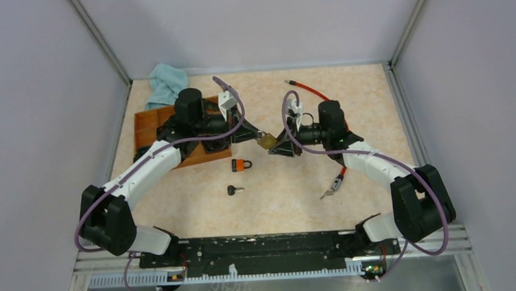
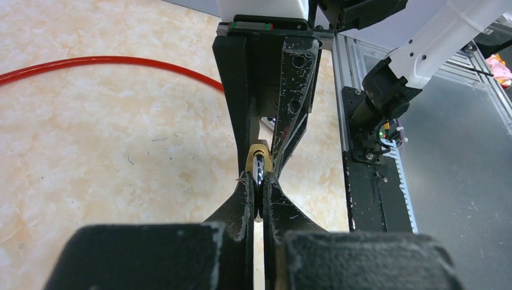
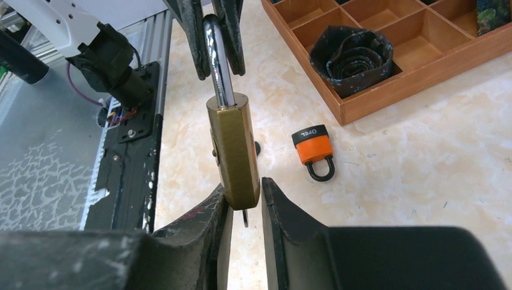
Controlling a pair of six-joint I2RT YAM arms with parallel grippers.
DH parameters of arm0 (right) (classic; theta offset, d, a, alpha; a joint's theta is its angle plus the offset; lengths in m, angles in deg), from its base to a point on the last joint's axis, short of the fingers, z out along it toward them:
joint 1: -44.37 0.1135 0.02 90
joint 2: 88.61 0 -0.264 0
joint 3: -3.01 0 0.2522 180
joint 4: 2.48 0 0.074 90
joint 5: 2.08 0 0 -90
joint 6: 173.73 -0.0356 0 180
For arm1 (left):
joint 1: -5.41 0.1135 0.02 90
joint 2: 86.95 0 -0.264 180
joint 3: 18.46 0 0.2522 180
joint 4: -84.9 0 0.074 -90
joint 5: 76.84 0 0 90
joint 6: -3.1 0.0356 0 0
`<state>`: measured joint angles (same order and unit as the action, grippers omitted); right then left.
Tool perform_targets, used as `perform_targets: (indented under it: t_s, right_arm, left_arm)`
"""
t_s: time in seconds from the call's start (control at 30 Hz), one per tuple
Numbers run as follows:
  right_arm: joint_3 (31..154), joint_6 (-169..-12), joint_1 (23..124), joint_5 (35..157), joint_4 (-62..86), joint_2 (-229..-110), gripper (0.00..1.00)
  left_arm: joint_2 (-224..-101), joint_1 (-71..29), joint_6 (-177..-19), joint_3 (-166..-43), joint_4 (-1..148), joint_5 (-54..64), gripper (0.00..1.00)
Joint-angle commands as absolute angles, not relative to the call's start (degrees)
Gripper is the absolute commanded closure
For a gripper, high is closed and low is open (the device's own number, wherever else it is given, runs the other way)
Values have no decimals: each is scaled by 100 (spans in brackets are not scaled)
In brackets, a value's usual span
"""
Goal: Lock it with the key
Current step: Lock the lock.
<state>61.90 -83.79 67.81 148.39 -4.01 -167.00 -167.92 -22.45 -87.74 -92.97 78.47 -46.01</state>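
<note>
A brass padlock (image 1: 267,142) hangs above the table between the two arms. My left gripper (image 1: 258,135) is shut on its steel shackle (image 3: 217,66); in the left wrist view (image 2: 259,178) the shackle shows edge-on between the tips. My right gripper (image 3: 244,187) is closing at the lower end of the brass body (image 3: 234,145), its fingers still apart. A thin metal key stub (image 3: 246,217) sticks out under the body, between the fingers and untouched. A black-headed key (image 1: 234,190) lies on the table in front.
An orange padlock (image 1: 242,164) lies just below the held lock. A wooden divided tray (image 1: 147,124) holding a rolled dark strap (image 3: 351,57) stands at the left, with a blue cloth (image 1: 167,83) behind it. A red cable (image 1: 312,89) runs along the right.
</note>
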Motion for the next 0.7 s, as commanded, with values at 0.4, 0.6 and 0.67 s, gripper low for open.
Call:
perform_targets:
  t_s: [0.4, 0.6, 0.67]
  right_arm:
    - [6294, -8175, 6542, 14879, -718, -16551, 100]
    - [6291, -7917, 6503, 14840, -505, -16665, 100]
    - [6305, -7863, 6502, 14849, -456, -16715, 100]
  left_arm:
    - [-16535, -2013, -9238, -9212, 8606, -4691, 100]
    - [-16517, -1574, -9938, -9137, 9234, -4727, 100]
    - [-16497, -1446, -9974, -9133, 9278, -4731, 100]
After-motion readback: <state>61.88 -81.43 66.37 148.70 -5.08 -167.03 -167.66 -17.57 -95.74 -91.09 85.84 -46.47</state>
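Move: The key in the right gripper's half-open jaws sits about 1 cm left of that hand point, level with it. The brass padlock, its shackle in the left fingers, is some 4 cm right, 1 cm back and 1 below the left hand; the key is about 5 cm right of that hand, 3 back and 2 below. From the right hand, the brass padlock is about 3 cm left and 1 ahead, the orange padlock 11 cm left, 5 back and 18 below. Close the right fingers fully on the key and hold that hand nearly in place, letting it ease barely 1 cm forward. Keep the left grip on the shackle; once the right fingers are shut, draw the brass padlock off the key, forward and to the left by about 3 cm altogether, slowly at first and then quicker, rising slightly. ##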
